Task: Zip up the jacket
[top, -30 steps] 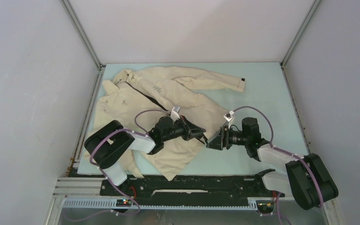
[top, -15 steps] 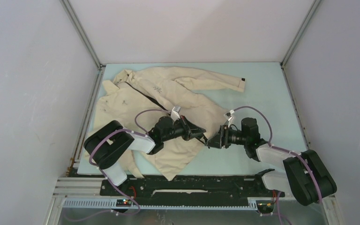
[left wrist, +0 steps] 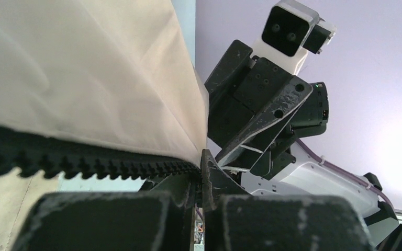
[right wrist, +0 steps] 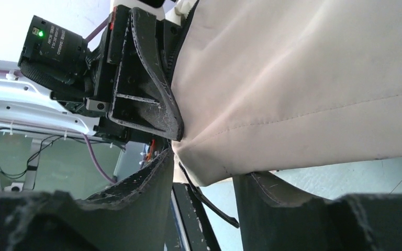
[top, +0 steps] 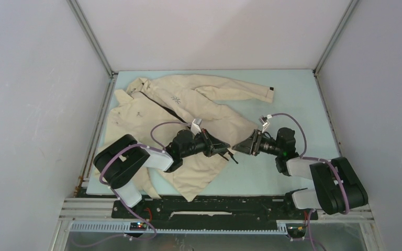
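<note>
The beige jacket (top: 188,104) lies spread on the table, collar at the far left, dark zipper open down its front. My left gripper (top: 226,149) is shut on the near hem corner, at the bottom end of the zipper teeth (left wrist: 84,162), which run straight into its closed fingers. My right gripper (top: 238,147) faces it from the right, tip to tip. In the right wrist view its fingers (right wrist: 141,193) stand apart around the jacket corner (right wrist: 209,167), and a thin dark strip (right wrist: 209,201) hangs below that corner. The left arm's finger (right wrist: 146,104) presses the fabric just above.
The light blue table (top: 293,99) is walled on three sides by white panels. One sleeve reaches far right and ends in a black cuff tab (top: 271,90). A black rail (top: 214,206) runs along the near edge between the arm bases.
The right arm has swung its wrist toward the far side and brought its fingers up to the hem corner, jaws slightly narrower. The left gripper and jacket have stayed put.
</note>
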Robot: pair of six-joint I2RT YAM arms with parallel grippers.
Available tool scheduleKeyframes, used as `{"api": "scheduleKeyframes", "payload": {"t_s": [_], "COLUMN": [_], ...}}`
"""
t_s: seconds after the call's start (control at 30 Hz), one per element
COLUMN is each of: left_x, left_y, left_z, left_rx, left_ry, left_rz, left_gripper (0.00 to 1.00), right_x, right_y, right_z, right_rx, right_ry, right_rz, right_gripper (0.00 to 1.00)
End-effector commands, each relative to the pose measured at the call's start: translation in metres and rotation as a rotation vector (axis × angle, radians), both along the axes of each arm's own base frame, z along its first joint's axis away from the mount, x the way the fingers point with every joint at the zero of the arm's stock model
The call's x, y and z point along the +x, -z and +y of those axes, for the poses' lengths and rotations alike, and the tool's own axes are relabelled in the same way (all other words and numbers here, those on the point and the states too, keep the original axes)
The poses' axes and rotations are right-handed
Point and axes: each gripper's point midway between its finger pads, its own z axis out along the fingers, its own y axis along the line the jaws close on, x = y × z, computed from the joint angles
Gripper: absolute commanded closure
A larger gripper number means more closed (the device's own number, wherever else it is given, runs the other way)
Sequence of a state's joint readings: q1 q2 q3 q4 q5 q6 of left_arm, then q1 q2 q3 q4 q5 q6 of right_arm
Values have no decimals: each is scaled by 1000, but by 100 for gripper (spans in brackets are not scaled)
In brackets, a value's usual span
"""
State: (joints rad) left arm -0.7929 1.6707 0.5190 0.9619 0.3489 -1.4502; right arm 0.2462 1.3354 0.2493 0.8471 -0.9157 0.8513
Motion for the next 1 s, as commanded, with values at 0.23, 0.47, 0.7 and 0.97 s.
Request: {"api": "scheduleKeyframes", "payload": {"t_s": [0.23,0.47,0.7,0.97], "left_x": [-7,-9,-9,-9], "left_y": [-20,-15,-17,-17], "left_z": [-4,0,0,0], "left_rx": [-38,-3,6,13], "left_ry": [52,53,59,64], "left_rz": [-65,-81,-98,-105], "left_gripper": [100,100,100,100], "right_x": [-6,-3,-4,-8], "right_y": [-23,-22,-21,-17], "right_z": [9,12,14,19], "right_rx": [77,65,67,65], "right_ry": [-165,-193,-220,-252], "right_rz": [-70,-62,-57,-51], "right_gripper": [53,54,72,77]}}
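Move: The dark loose zip end hangs about 3 cm back and 2 cm left of the right hand point, 1 cm or so below it, between the open fingers. The jacket's bottom corner is around 2 cm left, level with that hand; the other zip end lies on the table some 5 cm left, 4 cm back and well below. From the left hand, which already pinches the tape, the loose end is about 3 cm back and 3 cm right. The right fingers stay against the jacket's bottom corner and close from half open to about a quarter, one jaw on either side of the loose zip end. The right hand eases back first, then left and slightly up towards the left fingertips, 1 to 2 cm in all, turning about 10 degrees counter-clockwise. The left hand keeps its pinch on the tape almost in place. ##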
